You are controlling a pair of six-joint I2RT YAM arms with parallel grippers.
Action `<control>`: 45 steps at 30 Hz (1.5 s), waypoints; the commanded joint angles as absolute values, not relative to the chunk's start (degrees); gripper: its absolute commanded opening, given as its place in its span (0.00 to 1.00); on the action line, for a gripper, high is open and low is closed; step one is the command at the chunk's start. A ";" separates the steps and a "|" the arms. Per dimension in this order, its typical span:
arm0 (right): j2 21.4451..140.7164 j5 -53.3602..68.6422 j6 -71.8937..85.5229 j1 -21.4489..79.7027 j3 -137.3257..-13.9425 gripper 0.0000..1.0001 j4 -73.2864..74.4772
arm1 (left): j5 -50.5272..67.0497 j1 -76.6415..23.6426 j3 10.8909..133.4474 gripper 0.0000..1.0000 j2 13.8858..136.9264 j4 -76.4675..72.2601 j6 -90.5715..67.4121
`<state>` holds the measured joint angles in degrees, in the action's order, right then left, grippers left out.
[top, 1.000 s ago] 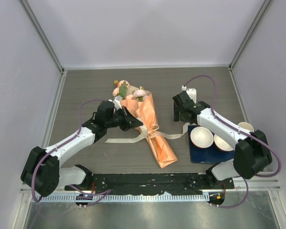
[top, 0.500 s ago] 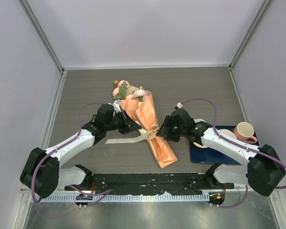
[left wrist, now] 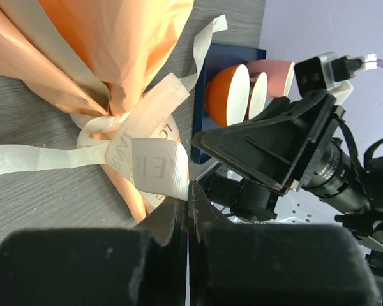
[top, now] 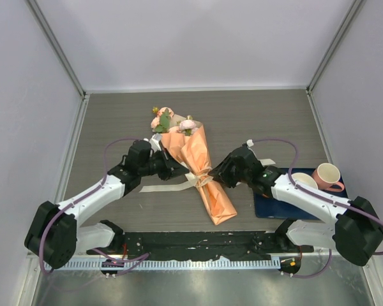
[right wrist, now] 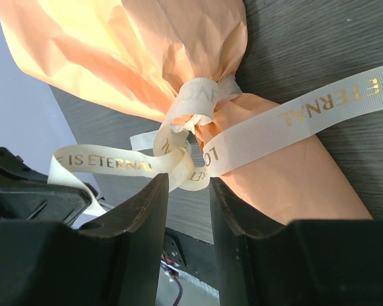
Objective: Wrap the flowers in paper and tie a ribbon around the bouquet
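The bouquet (top: 201,175) lies slantwise mid-table, an orange paper (top: 191,150) cone with pink flowers (top: 168,120) at its far, wide end. A cream ribbon (top: 200,179) is knotted round its middle, one tail (top: 159,187) trailing left. My left gripper (top: 180,169) sits just left of the knot, and its jaws (left wrist: 190,185) are shut on a ribbon loop (left wrist: 150,164). My right gripper (top: 221,174) is at the knot's right side. Its fingers (right wrist: 188,181) stand apart with a narrow gap, and a small loop of ribbon (right wrist: 182,167) rests at their tips beside the paper (right wrist: 127,51).
A dark blue mat (top: 268,205) lies at the right with a bowl (top: 303,180) and a pink mug (top: 327,175) on it. White enclosure walls stand around the table. The black rail (top: 198,242) runs along the near edge.
My right arm swung left from above the mat to the ribbon knot, and its jaws narrowed. The left gripper barely moved and stays shut.
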<state>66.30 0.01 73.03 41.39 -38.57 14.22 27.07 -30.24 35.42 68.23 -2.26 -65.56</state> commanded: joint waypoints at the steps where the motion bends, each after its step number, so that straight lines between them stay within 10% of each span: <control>1: 66.62 -1.93 77.08 42.01 -38.06 0.38 13.01 | 28.65 -30.06 35.60 0.00 66.10 -4.39 -65.21; 45: 76.02 -2.55 77.34 42.01 -35.95 0.00 -2.81 | 31.29 -33.48 26.46 0.00 61.18 -5.28 -68.38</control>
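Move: The ribbon loop at the knot, which the right hand's half-open fingers are about to close on, is roughly 4 cm below them, 1 cm ahead and 2 cm to the left. From the same hand, the paper's lower end is some 11 cm back and 3 cm right, and the flower heads about 20 cm ahead and 13 cm left. For the left hand, already gripping a ribbon end, that loop is about 5 cm right, 1 cm back and 6 cm lower. The right fingers shut on the ribbon loop at the knot after sinking about 4 cm onto it, easing a couple of centimetres forward and left, then starting to rise slightly. The left hand keeps its pinch on the ribbon end, lifts a little, then draws it back towards the base, about 4 cm in all, dipping below its starting height. ##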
